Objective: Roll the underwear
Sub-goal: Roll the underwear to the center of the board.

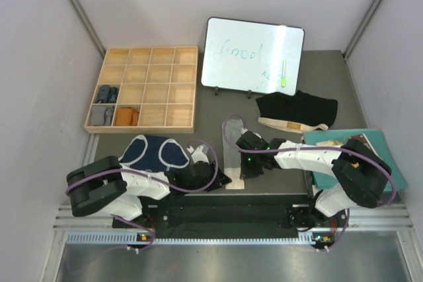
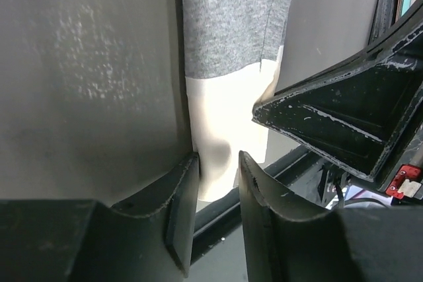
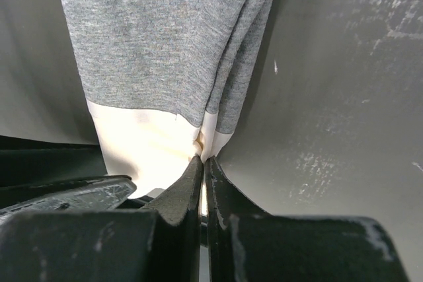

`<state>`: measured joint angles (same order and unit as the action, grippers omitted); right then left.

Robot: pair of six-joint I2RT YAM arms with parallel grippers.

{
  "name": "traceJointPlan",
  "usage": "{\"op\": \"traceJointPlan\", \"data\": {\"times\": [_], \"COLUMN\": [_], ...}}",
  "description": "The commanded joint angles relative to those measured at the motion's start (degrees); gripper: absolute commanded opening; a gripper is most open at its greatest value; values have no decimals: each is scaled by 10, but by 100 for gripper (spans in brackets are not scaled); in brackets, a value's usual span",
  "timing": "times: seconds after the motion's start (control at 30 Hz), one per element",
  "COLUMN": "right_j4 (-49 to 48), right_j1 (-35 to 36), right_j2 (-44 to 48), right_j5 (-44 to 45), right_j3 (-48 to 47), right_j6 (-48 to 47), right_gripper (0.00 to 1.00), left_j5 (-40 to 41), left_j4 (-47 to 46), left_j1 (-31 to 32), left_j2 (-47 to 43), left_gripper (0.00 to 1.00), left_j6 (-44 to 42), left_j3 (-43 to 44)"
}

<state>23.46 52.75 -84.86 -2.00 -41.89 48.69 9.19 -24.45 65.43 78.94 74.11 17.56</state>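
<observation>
The grey underwear (image 1: 232,146) lies folded into a narrow strip at the table's middle, its cream waistband (image 2: 228,117) at the near end. My right gripper (image 3: 203,163) is shut on the waistband's right edge, where the folded layers bunch. My left gripper (image 2: 218,189) stands open at the waistband's near left corner, with cream cloth showing between its fingertips (image 2: 184,196). The two grippers sit close together, the left gripper (image 1: 223,177) just left of the right gripper (image 1: 246,167). The navy underwear (image 1: 155,152) lies flat to the left. The black underwear (image 1: 297,110) lies at the back right.
A wooden compartment tray (image 1: 152,54) stands at the back left with rolled cloth in its left cells. A whiteboard (image 1: 251,56) leans at the back centre. A teal book (image 1: 377,146) lies at the right edge. The right gripper's black finger (image 2: 344,117) crowds the left wrist view.
</observation>
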Motion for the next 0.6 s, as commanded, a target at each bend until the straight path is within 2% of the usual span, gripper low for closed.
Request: {"op": "traceJointPlan", "data": {"times": [0.0,0.13,0.17,0.23,0.43,0.5,0.53,0.57], "right_j4": [-30,-36,-40,-45,-27,-9,-5,0], "right_j1": [8,8,9,8,8,8,8,8], "right_j2": [-11,-10,-9,-6,17,28,35,47], "right_j5": [-10,-16,-17,-22,-28,-34,-32,-25], "right_j3": [15,15,17,19,9,1,1,7], "right_j6": [4,4,4,1,-21,-34,-36,-36], "right_gripper": [0,0,0,0,0,11,32,39], "left_j5": [17,20,20,21,17,4,-1,-21], "left_j4": [87,88,86,85,140,160,166,165], "left_j1": [14,18,18,19,18,17,15,10], "left_j2": [32,60,67,70,24,1,-15,-23], "left_gripper": [35,21,11,1,0,0,0,0], "left_j6": [16,20,19,12,-24,-36,-39,-41], "left_j3": [-4,0,1,5,41,55,57,56]}}
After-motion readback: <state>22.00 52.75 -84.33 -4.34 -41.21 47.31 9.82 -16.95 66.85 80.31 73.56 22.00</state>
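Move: The left edge of the gray underwear's white waistband lies between the left hand's parted fingertips, about 1 cm to its right and 1 cm below; the gray part reaches away, its middle about 11 cm ahead of that hand and 3 cm right, and the navy underwear lies some 8 cm ahead and 22 cm left. The right hand already pinches the waistband's right edge; the black underwear is about 20 cm ahead of that hand and 17 cm right. The left hand eases about 1 cm to the right and a little down while its fingers, a third open, shut on the waistband's left edge near its lower corner, then it drifts about half a centimetre back left, still pinching. Across from it the right hand keeps its pinch on the right edge and creeps half a centimetre left, and only at the very end parts its fingers about a quarter way and lets go of the cloth, staying right beside it. ##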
